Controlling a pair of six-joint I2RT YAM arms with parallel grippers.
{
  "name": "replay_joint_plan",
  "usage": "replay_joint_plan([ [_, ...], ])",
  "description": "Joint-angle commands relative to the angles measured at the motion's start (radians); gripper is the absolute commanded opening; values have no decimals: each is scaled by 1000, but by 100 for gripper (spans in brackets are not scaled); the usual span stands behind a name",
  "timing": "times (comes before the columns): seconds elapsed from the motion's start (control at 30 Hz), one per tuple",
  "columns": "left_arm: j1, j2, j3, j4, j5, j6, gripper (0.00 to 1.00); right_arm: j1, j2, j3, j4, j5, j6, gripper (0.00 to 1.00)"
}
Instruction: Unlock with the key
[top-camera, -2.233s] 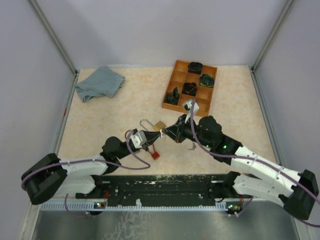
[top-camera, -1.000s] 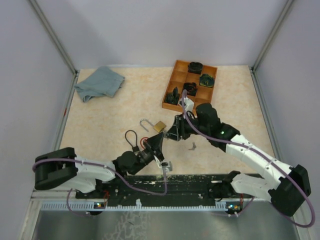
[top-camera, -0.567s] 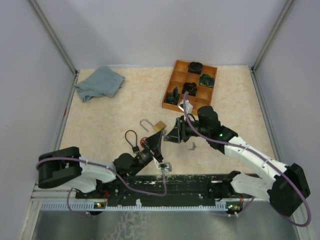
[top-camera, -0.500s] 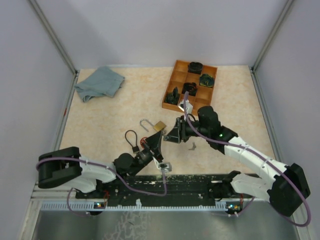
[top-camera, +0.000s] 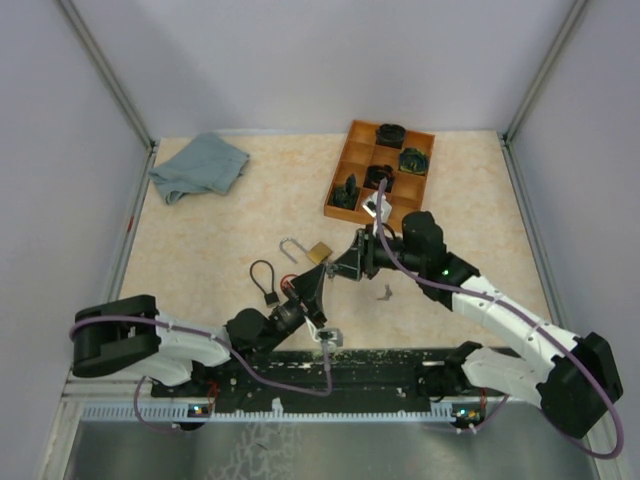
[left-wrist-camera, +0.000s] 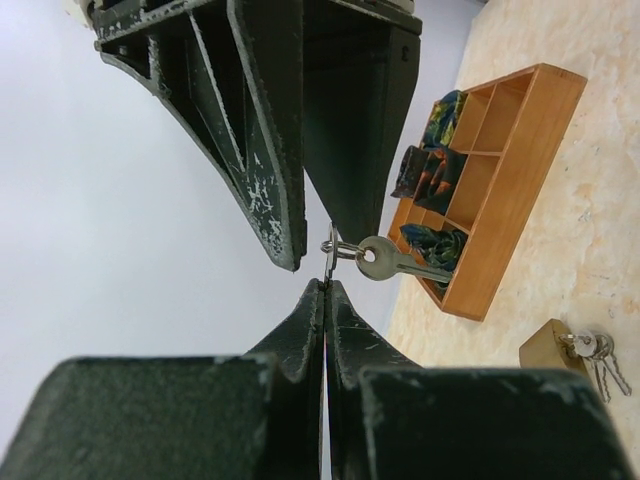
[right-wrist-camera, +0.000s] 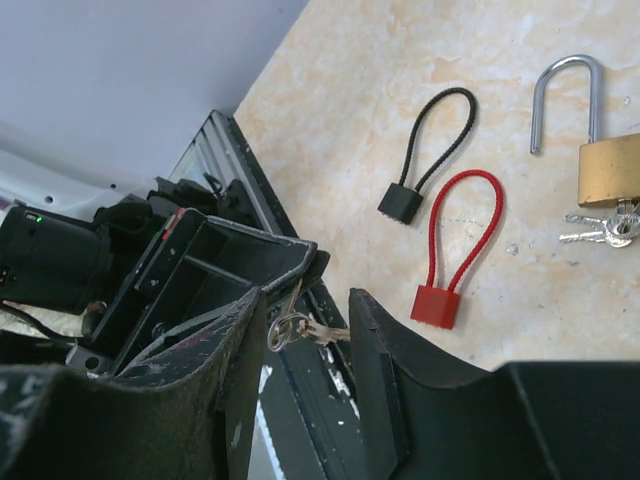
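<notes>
My left gripper (left-wrist-camera: 327, 285) is shut on a small steel ring with a silver key (left-wrist-camera: 395, 262) hanging from it. In the top view it (top-camera: 318, 284) points up and away, just in front of my right gripper (top-camera: 345, 268). My right gripper (right-wrist-camera: 305, 340) stands open, and the key (right-wrist-camera: 318, 330) lies across the gap between its fingers (right-wrist-camera: 378, 375). A brass padlock (top-camera: 319, 251) lies on the table with its shackle raised and a bunch of keys (right-wrist-camera: 600, 230) at its base. Near it lie a black cable lock (right-wrist-camera: 425, 155) and a red cable lock (right-wrist-camera: 455, 255).
A wooden compartment tray (top-camera: 356, 134) with dark parts stands at the back right. A blue-grey cloth (top-camera: 200, 165) lies at the back left. A small metal piece (top-camera: 383, 292) rests on the table under my right arm. The black base rail (top-camera: 330, 375) runs along the near edge.
The left arm has kept its gripper in place and tipped it upward with the key ring. The right gripper has stayed over it, shifting only slightly in the last half second.
</notes>
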Motion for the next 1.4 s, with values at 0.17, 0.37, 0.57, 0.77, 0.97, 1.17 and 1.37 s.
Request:
replay_joint_plan([
  [0.17,-24,-35,-1,3,5,-8,0,-8,38,-10,165,-125,3,40],
  [0.37,-24,-42,-7,3,-10,-9,0,-9,22,-16,118,-184,-26,37],
  [0.57,-25,-42,-9,-3,-19,-7,0,-22,-45,-32,88,-192,-34,33],
  [0.77,-25,-34,-7,-5,-28,-1,0,-29,-69,-32,94,-203,-26,30],
  [0.97,-24,-33,-4,-5,-24,2,0,-30,-46,-42,132,-194,4,28],
  [1.17,-26,-35,-6,6,-30,14,0,-29,-31,-14,48,-219,-63,14],
  [1.37,-24,-29,1,5,-45,26,0,-30,-103,13,-89,-220,-149,18],
])
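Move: The key hangs by its ring from the left fingertips, its middle about 3 cm below the left hand and 1 cm to its right. From the half-open right hand it is level fore and aft, some 1 cm left and 2 cm below. On the table some 17 cm below the right hand, the padlock lies about 10 cm ahead and 3 cm left, the red cable lock about 3 cm ahead and 10 cm left. The left fingers keep their pinch on the key ring and hold it almost still while the right hand draws back about 3.5 cm from the hanging key, bobbing a centimetre or so up and down. The right hand turns some 10 degrees counter-clockwise, and its fingers narrow by over half without shutting on the key, the tips ending beside the ring; whether they touch can't be seen. ##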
